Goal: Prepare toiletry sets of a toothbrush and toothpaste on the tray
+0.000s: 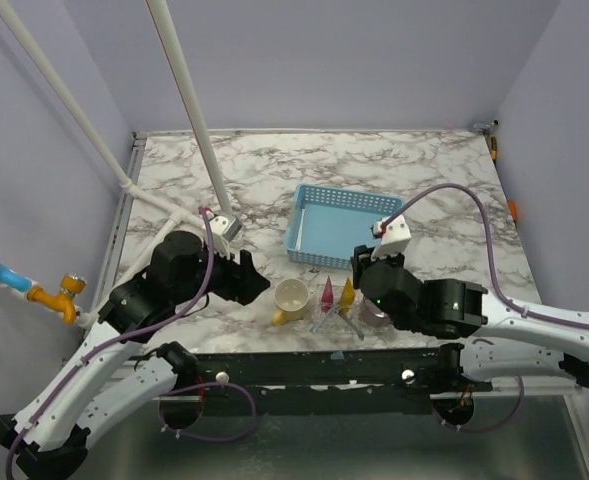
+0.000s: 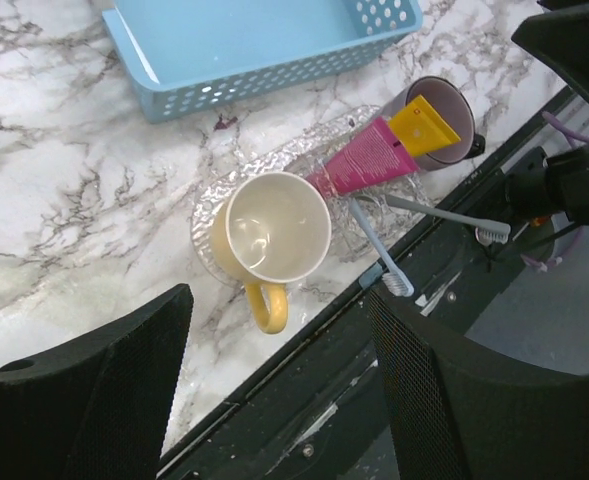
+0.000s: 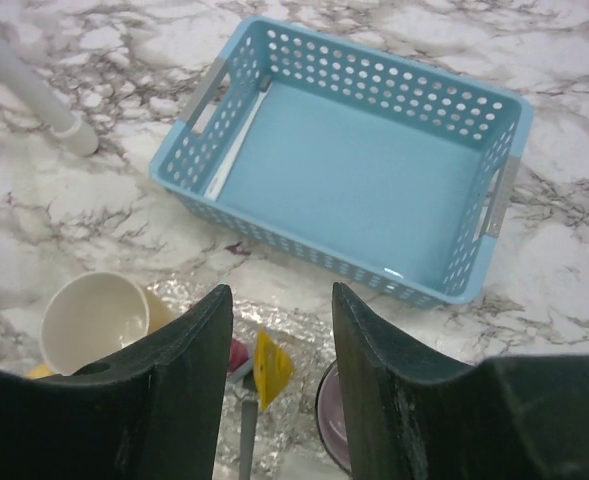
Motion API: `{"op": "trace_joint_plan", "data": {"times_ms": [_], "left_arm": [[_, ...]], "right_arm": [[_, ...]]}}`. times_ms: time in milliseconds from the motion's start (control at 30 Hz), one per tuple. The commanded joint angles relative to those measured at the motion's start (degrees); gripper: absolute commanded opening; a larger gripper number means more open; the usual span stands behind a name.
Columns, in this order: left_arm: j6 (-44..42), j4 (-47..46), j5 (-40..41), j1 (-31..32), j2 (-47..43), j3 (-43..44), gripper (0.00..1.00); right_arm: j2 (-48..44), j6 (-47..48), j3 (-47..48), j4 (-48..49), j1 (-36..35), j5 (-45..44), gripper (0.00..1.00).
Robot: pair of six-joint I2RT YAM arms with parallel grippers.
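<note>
A clear textured tray (image 2: 214,200) sits at the table's near edge. On it stand a pink tube (image 2: 369,160) and a yellow tube (image 2: 424,125) side by side; the yellow one is clear of the purple mug's rim. A grey toothbrush (image 2: 444,215) and a pale blue toothbrush (image 2: 379,250) stick out over the table edge. My right gripper (image 3: 279,295) hovers part open high above the table, touching nothing. My left gripper (image 2: 279,380) is open and empty, near the yellow mug. From above I see the tubes (image 1: 327,292) between both grippers.
A yellow mug (image 2: 274,230) stands on the tray's left end, and a translucent purple mug (image 2: 454,110) at its right. An empty blue perforated basket (image 3: 354,160) stands just behind the tray. A white pipe (image 1: 189,110) slants across the left side of the table.
</note>
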State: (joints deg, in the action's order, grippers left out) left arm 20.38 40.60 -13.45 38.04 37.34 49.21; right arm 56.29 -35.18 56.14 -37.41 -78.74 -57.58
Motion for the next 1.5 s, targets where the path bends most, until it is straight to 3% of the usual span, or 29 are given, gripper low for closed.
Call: {"op": "trace_joint_plan", "data": {"times_ms": [0,367,600,900,1100,1233,1467], "left_arm": [[-1.43,0.79,4.21,-0.67,1.43,4.67,0.73],[-1.06,-0.67,12.19,-5.03,5.00,12.45,0.75],[-0.15,-3.60,18.25,-8.89,3.70,11.12,0.77],[0.42,-6.50,22.44,-10.80,-1.68,4.61,0.78],[-0.47,-6.24,23.29,-10.82,-3.61,3.88,0.80],[-0.76,-6.07,23.56,-10.85,-4.14,3.76,0.82],[-0.69,-5.98,24.13,-10.85,-5.03,3.52,0.98]], "right_arm": [[0.99,11.54,1.87,9.33,8.80,9.07,0.48],[5.07,14.98,2.42,18.46,36.74,29.16,0.51],[4.21,13.93,-1.16,20.77,47.49,34.77,0.58],[0.79,14.23,-6.40,22.35,47.76,35.19,0.69],[-0.24,14.08,-6.54,22.21,47.80,37.09,1.00],[-0.13,13.80,-6.29,21.93,47.80,38.44,1.00],[0.35,11.71,-5.27,21.09,47.81,37.73,1.00]]}}
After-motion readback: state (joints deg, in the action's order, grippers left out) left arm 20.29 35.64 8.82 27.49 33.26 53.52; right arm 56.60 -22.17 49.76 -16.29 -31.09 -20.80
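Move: The blue basket's middle is some 17 cm ahead of my empty right hand, 2 cm left and 9 cm below. About 11 cm beneath me is the yellow toothpaste, 1 cm ahead and 2 cm left; the plum mug is 1 cm back and 6 cm right. From my left hand, the white pole's foot is about 17 cm ahead and 7 cm left; the white mug is 4 cm ahead and 7 cm right. With the sets laid out, I clear both empty hands away: my right sweeps about 14 cm forward past the yellow toothpaste and drifts 8 cm right, towards the basket, dipping slightly late as its fingers spread fully. My left rises some 6 cm, going forward and left from the white mug towards the pole's foot, turning 30 degrees counter-clockwise, levelling a little and opening wider. ##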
